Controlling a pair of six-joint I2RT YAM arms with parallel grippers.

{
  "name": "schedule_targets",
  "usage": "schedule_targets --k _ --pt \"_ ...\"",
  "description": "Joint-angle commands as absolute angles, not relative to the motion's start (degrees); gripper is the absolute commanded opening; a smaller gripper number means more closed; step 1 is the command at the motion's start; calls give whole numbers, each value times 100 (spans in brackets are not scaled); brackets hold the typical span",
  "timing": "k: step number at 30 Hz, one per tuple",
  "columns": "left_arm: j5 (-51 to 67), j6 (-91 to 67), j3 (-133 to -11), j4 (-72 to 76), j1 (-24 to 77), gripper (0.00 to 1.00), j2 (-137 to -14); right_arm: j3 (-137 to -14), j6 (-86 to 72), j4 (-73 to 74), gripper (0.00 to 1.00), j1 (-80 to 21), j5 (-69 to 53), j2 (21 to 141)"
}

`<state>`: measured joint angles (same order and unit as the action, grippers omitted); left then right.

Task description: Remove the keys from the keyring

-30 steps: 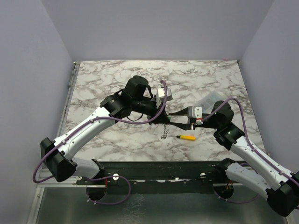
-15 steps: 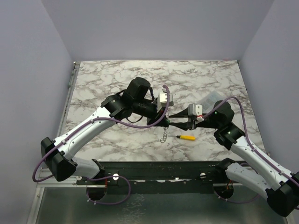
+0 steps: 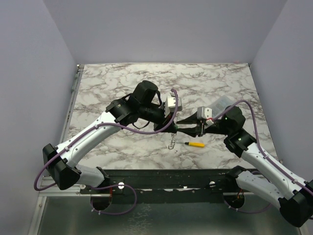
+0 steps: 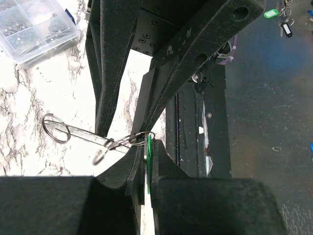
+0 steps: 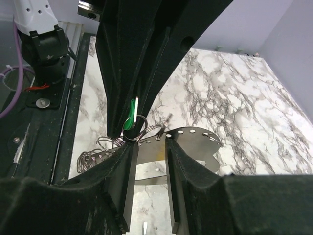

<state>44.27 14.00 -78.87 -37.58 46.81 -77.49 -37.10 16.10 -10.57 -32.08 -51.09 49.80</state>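
My left gripper (image 3: 173, 128) is shut on the green-headed key (image 4: 148, 151), held edge-on between its pads above the table. A small split ring (image 5: 136, 128) runs through the key. It links to the keyring, a flat silvery plate with holes (image 5: 195, 142) and a coil of wire loops (image 5: 93, 157). Part of the keyring dangles below both grippers (image 3: 172, 141). My right gripper (image 5: 150, 147) faces the left one tip to tip. Its jaws stand apart astride the plate, the left fingertip (image 5: 128, 147) against the small ring. I see no other keys on the table.
A yellow-handled screwdriver (image 3: 196, 144) lies on the marble table (image 3: 117, 83) just right of the dangling keyring. A clear plastic box (image 3: 221, 104) of small parts sits behind the right wrist. The black rail (image 3: 161, 177) runs along the near edge.
The left wrist has moved only a little. The right gripper has turned a little and is closing. The dangling keyring has stayed under them.
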Motion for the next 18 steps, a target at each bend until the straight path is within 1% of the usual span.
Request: schedule_targets --k 1,5,8,13,14,16,17,18 --pt "4300 1415 -7972 -3510 4791 0 -7769 -3750 1490 -1393 36 -3390 -5306 4981" --pt "4142 1382 -7938 -3423 4806 0 -7762 -3835 1325 -1449 35 -3457 -5360 5051" --pt "4017 1351 -7904 -3318 4800 0 -7723 -3816 1219 -1423 29 -3488 -5388 5027" --pt "3887 1311 -7825 -3173 4799 0 -7664 -3846 1165 -1396 23 -3489 -5449 5037" --pt "3863 1310 -7811 -3132 4807 0 -7660 -3870 1126 -1409 20 -3489 -5470 5066" --pt "3784 1304 -7792 -3061 4799 0 -7634 -3853 1010 -1500 7 -3488 -5441 5097" --pt "3739 1302 -7776 -3039 4803 0 -7625 -3829 924 -1579 2 -3489 -5402 5089" --pt "3702 1331 -7749 -3026 4800 0 -7598 -3823 832 -1620 1 -3489 -5364 5089"
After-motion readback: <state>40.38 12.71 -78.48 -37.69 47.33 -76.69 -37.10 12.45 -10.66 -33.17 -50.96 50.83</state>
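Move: The keyring's small rings, beside the green key, hang about 1 cm left of the right hand, between its half-open fingertips, and about 2 cm right of the left hand, which still grips the key. From the right hand, the metal plate lies some 3 cm forward, 2 cm left and slightly lower; the yellow screwdriver lies on the table about 10 cm right, level fore and aft, some 25 cm below. Right fingers close on the rings beside the left-held green key, drifting about 1 cm back, left and down. ##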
